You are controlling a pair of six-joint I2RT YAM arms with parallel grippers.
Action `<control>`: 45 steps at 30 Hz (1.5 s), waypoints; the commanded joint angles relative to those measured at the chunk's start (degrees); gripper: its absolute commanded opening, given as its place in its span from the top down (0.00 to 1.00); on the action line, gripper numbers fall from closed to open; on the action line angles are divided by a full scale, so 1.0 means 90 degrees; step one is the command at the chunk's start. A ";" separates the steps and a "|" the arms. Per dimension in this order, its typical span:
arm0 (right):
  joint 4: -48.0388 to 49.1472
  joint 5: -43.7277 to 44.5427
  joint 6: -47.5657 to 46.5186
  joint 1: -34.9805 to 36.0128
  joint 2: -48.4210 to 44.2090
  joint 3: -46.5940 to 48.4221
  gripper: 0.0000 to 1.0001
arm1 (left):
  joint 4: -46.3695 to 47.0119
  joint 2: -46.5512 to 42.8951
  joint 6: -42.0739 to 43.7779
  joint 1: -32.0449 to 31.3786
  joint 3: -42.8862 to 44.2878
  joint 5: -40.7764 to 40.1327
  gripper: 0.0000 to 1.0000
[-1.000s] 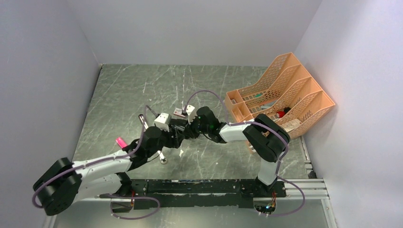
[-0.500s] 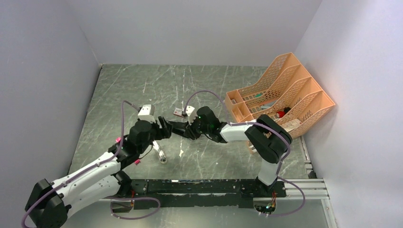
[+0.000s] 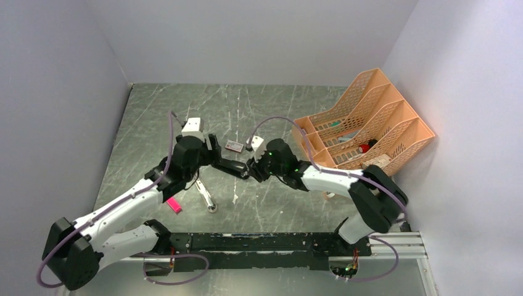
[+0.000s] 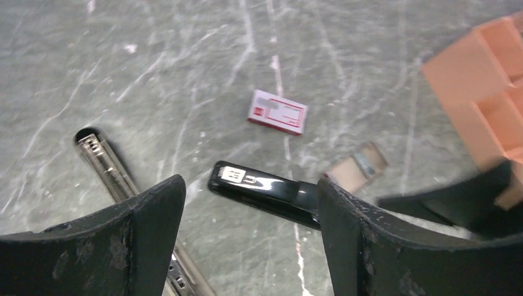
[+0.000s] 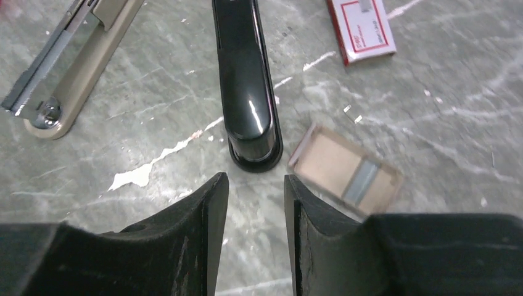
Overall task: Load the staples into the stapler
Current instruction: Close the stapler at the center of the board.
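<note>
The black stapler (image 3: 231,166) lies flat on the table between my two grippers, glossy top up (image 5: 247,80). A separate chrome-railed tool lies off to one side (image 4: 108,163). A small brown tray (image 5: 327,160) beside the stapler's rounded end holds a silvery strip of staples (image 5: 362,182). The red-and-white staple box (image 4: 277,111) lies just beyond. My left gripper (image 4: 250,185) hovers open above the stapler's labelled end. My right gripper (image 5: 254,182) is open just short of the rounded end, with nothing between its fingers.
An orange slotted file organizer (image 3: 364,123) stands at the right with small items in it. A pink plastic piece (image 3: 174,205) lies by the left arm. The chrome rail's end (image 3: 211,208) points toward the near edge.
Both grippers have opened wider and drawn apart from the stapler. The left arm moved up and a little to the left. The right gripper rose a little.
</note>
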 commanded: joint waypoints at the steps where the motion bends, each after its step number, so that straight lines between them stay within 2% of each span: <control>1: -0.0049 0.0924 0.0590 -0.0008 -0.0929 -0.0473 0.58 | -0.0809 0.0397 -0.0828 0.0677 0.0520 0.0232 0.18; 4: -0.0220 0.1458 0.1233 -0.0006 -0.1305 -0.0513 0.58 | -0.0539 0.0517 -0.0989 0.1144 0.0440 0.1148 0.18; 7: -0.0284 0.1288 0.1680 0.0163 -0.1540 -0.0475 0.58 | -0.0738 0.0453 -0.1278 0.1385 0.0424 0.1108 0.18; 9: -0.0246 0.1657 0.1909 0.0664 -0.1531 -0.0398 0.58 | -0.0918 0.0206 -0.1547 0.1627 0.0240 0.0980 0.17; 15: -0.0401 0.2437 0.2235 0.1891 -0.0653 0.0450 0.57 | -0.1311 -0.0507 -0.2330 0.2893 -0.0405 0.1356 0.20; 21: -0.0520 0.2266 0.2597 0.2540 0.0508 0.1348 0.57 | -0.1600 -0.0728 -0.2382 0.3863 -0.0800 0.1891 0.20; 27: -0.0834 0.2110 0.2891 0.2784 0.1451 0.2195 0.57 | -0.1312 -0.0939 -0.2487 0.4060 -0.1221 0.2285 0.20; 34: -0.1272 0.2178 0.3003 0.2902 0.2107 0.2725 0.56 | -0.1135 -0.0997 -0.2433 0.4104 -0.1389 0.2387 0.20; 41: -0.1815 0.2253 0.3080 0.2902 0.2495 0.3106 0.56 | -0.0937 -0.0949 -0.2434 0.4134 -0.1506 0.2549 0.20; 45: -0.2014 0.2426 0.3074 0.2899 0.2565 0.3142 0.60 | -0.0886 -0.0931 -0.2428 0.4143 -0.1521 0.2583 0.20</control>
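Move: The silver stapler's near end, where its opened magazine stops, lies about 12 cm back and 14 cm left of the right hand, some 5 cm lower; the black stapler is 7 cm left and 1 cm ahead, and the empty tray 3 cm right and 2 cm ahead. From the left hand the silver stapler's far end is roughly 4 cm ahead, 9 cm left and 16 cm down, the staple box 5 cm ahead and 8 cm right. The right hand rises about 5 cm off the black stapler's end, veering briefly right, then sweeps left and back and sinks, tipping down, until its half-open fingers stand either side of the silver stapler's near magazine end. Meanwhile the left hand, wide open, swings some 13 cm left and 9 cm down towards the far half, turning about 30 degrees counter-clockwise. ##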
